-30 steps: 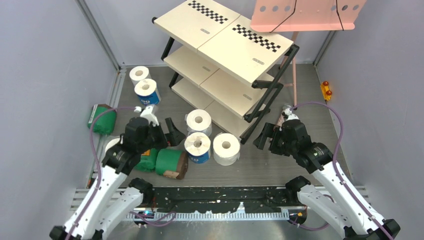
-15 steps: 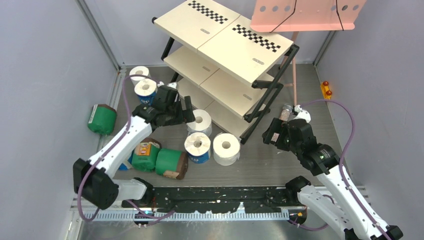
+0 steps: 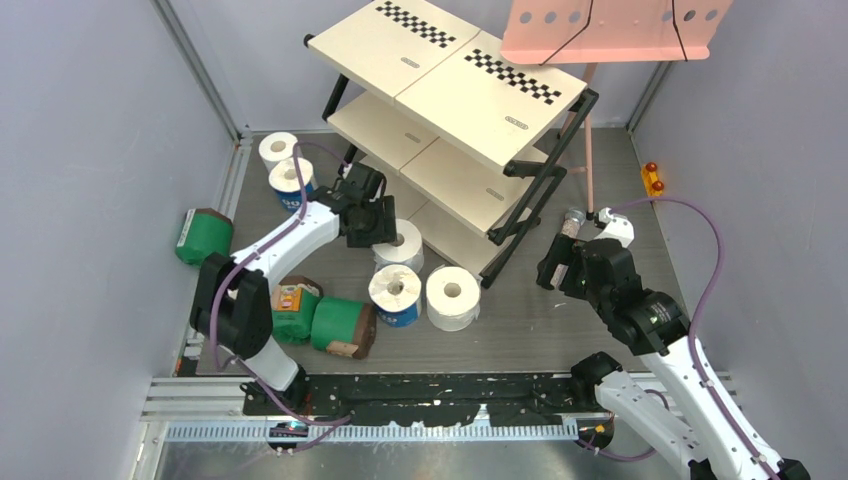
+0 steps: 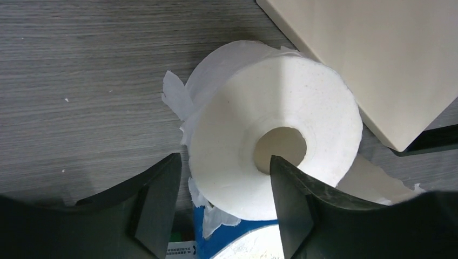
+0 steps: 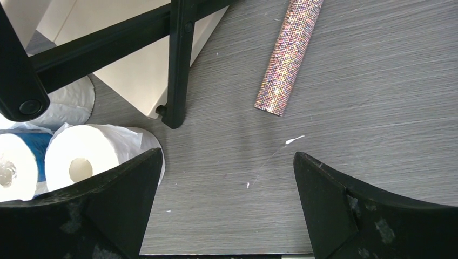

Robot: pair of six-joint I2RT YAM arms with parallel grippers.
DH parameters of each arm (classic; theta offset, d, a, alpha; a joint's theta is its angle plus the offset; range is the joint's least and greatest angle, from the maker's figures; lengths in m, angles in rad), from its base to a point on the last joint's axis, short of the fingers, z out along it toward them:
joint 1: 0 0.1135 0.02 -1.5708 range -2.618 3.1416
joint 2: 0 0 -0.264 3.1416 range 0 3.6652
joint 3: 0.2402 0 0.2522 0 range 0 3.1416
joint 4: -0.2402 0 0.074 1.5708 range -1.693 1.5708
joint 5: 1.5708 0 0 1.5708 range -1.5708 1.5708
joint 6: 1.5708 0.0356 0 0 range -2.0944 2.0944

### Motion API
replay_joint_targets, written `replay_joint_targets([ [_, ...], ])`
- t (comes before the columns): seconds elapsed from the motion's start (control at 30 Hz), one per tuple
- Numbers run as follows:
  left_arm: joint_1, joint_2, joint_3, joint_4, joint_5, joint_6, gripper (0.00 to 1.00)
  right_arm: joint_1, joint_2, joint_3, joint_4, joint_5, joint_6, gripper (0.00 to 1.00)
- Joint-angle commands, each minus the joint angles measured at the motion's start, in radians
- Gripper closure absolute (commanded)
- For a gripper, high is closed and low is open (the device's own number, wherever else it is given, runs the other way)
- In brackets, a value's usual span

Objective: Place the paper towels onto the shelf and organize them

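A plain white paper towel roll (image 4: pixel 237 151) stands on end on the floor, touching the lowest board of the shelf (image 4: pixel 389 65). My left gripper (image 4: pixel 224 159) straddles its wall, one finger (image 4: pixel 294 205) at the hollow core and the other (image 4: pixel 156 205) just outside the roll; the jaws stand partly apart. From above, that gripper (image 3: pixel 378 228) sits over the roll (image 3: pixel 405 248) at the foot of the shelf (image 3: pixel 450 90). My right gripper (image 5: pixel 227 156) hangs open and empty over bare floor, to the right of the shelf's leg (image 5: pixel 178 65).
Near the front stand a blue-wrapped roll (image 3: pixel 395 295) and a white roll (image 3: pixel 453 297). Green rolls (image 3: pixel 340 325) lie left of them, and another green roll (image 3: pixel 205 237) lies at far left. A white roll (image 3: pixel 278 150) and a blue roll (image 3: pixel 290 183) stand behind. A speckled tube (image 5: pixel 289 54) lies on the floor; a pink stand (image 3: pixel 610 30) rises at the back.
My left arm has moved a short way to the white roll by the shelf, and its jaws have narrowed around the roll's wall. The right arm has drifted slightly right.
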Motion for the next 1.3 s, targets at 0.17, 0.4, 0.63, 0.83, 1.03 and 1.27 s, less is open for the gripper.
replay_joint_targets([
  [0.17, -0.002, 0.030, 0.007, 0.066, -0.013, 0.013, 0.50, 0.005, 0.034, 0.037, 0.006, 0.048, -0.035, 0.00],
  [0.4, -0.002, 0.067, 0.010, 0.104, -0.037, 0.000, 0.50, 0.005, 0.053, 0.054, 0.007, 0.059, -0.052, 0.00],
  [0.63, -0.002, -0.027, 0.024, 0.040, -0.055, 0.027, 0.76, 0.005, 0.045, 0.061, -0.003, 0.085, -0.058, 0.00],
  [0.83, 0.018, -0.181, 0.095, -0.078, -0.108, 0.069, 0.92, 0.005, 0.041, 0.067, -0.004, 0.114, -0.066, 0.00],
  [1.03, 0.058, -0.286, 0.225, -0.180, -0.146, 0.113, 0.98, 0.005, 0.027, 0.068, -0.009, 0.135, -0.071, 0.00],
  [1.27, 0.100, -0.326, 0.567, -0.320, -0.234, 0.192, 1.00, 0.005, 0.000, 0.064, -0.028, 0.168, -0.072, 0.00],
])
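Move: The toilet-style paper towel roll that the left hand is about to grip stands upright, its middle about 4 cm to the right, level fore and aft, and some 5 cm below; the open fingers straddle its left wall. A blue-wrapped roll stands about 11 cm behind that roll, a white roll 11 cm back and 12 cm right of it. A far blue roll is some 14 cm ahead and 20 cm left of the hand. From the right hand, the target roll is roughly 31 cm left and 11 cm ahead. The left hand eases about 1 cm forward and down while its part-open fingers narrow and pinch the roll's left wall, one finger outside the paper and the other in the core hole. Keeping that pinch, it then lifts the roll steeply by some 20 cm, carrying it about 7 cm left in front of the shelf, while the wrist tilts the fingertips up and forward by roughly 25 degrees; the empty right hand, fingers wide open, only drifts about 2 cm right. ##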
